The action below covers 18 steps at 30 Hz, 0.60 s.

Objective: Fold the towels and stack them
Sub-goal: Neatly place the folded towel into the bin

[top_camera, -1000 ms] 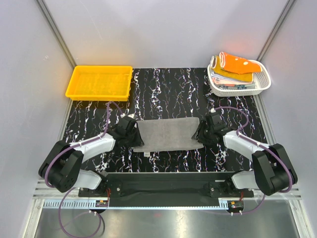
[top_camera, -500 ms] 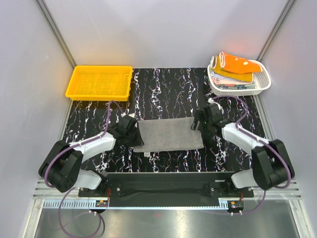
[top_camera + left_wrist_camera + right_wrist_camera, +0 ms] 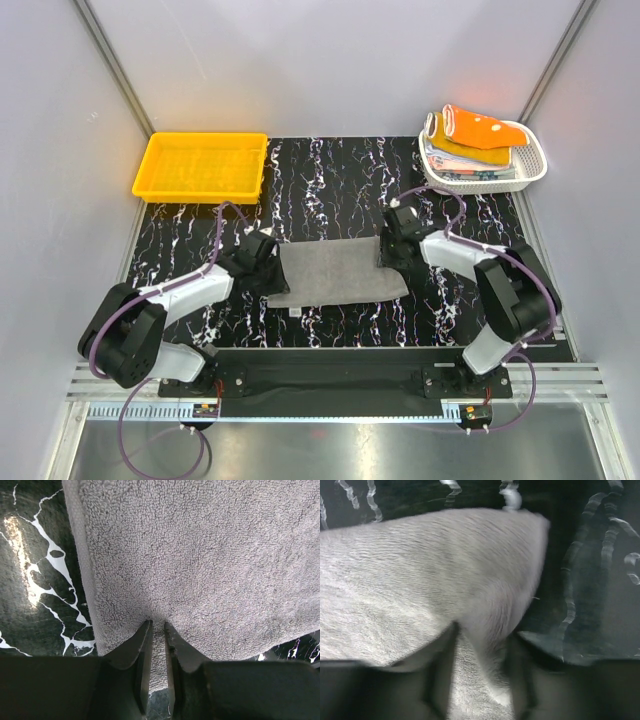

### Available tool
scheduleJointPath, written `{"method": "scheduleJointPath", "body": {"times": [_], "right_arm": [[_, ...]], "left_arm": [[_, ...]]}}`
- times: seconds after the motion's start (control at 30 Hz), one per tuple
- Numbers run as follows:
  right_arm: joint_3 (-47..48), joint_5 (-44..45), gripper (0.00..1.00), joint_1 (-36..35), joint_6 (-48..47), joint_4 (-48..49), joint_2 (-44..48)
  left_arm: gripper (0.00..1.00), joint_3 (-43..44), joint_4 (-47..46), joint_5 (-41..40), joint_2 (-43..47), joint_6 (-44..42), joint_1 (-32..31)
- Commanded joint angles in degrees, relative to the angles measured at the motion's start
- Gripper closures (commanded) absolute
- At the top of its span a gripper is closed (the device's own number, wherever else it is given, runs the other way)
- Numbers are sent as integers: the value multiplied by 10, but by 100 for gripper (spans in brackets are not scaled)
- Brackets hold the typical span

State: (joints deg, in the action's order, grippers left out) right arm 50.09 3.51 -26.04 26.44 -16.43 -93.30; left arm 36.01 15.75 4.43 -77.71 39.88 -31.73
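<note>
A grey towel (image 3: 335, 272) lies spread on the black marbled table between my two arms. My left gripper (image 3: 270, 272) sits at its left edge. In the left wrist view its jaws (image 3: 156, 625) are nearly together, resting on the flat grey towel (image 3: 200, 555). My right gripper (image 3: 392, 250) is at the towel's far right corner. The right wrist view is blurred, but a raised fold of grey towel (image 3: 420, 570) fills the gap of the right gripper (image 3: 482, 637). More towels, an orange one (image 3: 480, 125) on top, are piled in the white basket.
The white lattice basket (image 3: 533, 172) stands at the back right corner. A yellow plastic tray (image 3: 203, 165) stands at the back left. Grey walls close in both sides, and the arm bases sit along the near edge.
My right gripper moved slightly along the towel's right edge to its far right corner and is closing there. The towel's right edge shifted slightly left. The left gripper held still.
</note>
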Motion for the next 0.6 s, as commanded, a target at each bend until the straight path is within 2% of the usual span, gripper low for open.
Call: {"method": "scheduleJointPath", "body": {"times": [0.0, 0.03, 0.07, 0.13, 0.17, 0.3, 0.43, 0.57], "right_arm": [[54, 33, 64, -32, 5, -40, -43], [62, 45, 71, -33, 6, -59, -62], [75, 51, 91, -36, 5, -66, -68], [86, 79, 99, -36, 2, -84, -71], [100, 90, 100, -36, -2, -89, -69], [193, 165, 100, -35, -51, -149, -78], [329, 233, 100, -15, -139, -187, -133], [504, 258, 100, 35, -219, -215, -191]], "left_arm": [[79, 32, -2, 8, 20, -7, -2], [78, 36, 1, 9, 25, -9, -2], [75, 42, 7, 8, 27, -9, -1], [71, 63, 26, 7, 39, -16, -2], [64, 73, 37, 0, 43, -18, -2], [54, 147, 105, -21, 73, -39, 2], [50, 188, 156, -39, 107, -76, 11], [48, 204, 194, -63, 144, -117, 33]]}}
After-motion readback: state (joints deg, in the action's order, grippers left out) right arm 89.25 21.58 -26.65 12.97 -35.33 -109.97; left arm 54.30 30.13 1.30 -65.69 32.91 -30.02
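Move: The gray towel lies right under both hands, roughly 1 cm lower. Its middle is about 9 cm to the left of the right hand and 2 cm back; a fold of its right end already stands between the half-open fingers. The white basket is some 25 cm ahead and 20 cm to the right, about 3 cm higher. From the left hand, the towel's middle is about 11 cm to the right and 4 cm ahead. Leftward first, only about 2 cm over the gray towel, the right hand shuts its fingers and pinches the bunched right end, then pulls it forward about 13 cm and up some 9 cm, rolling about 20 degrees so its left side dips. The left hand rises some 14 cm and drifts 4 cm forward off the towel, its fingers opening wider and tipping upward. ##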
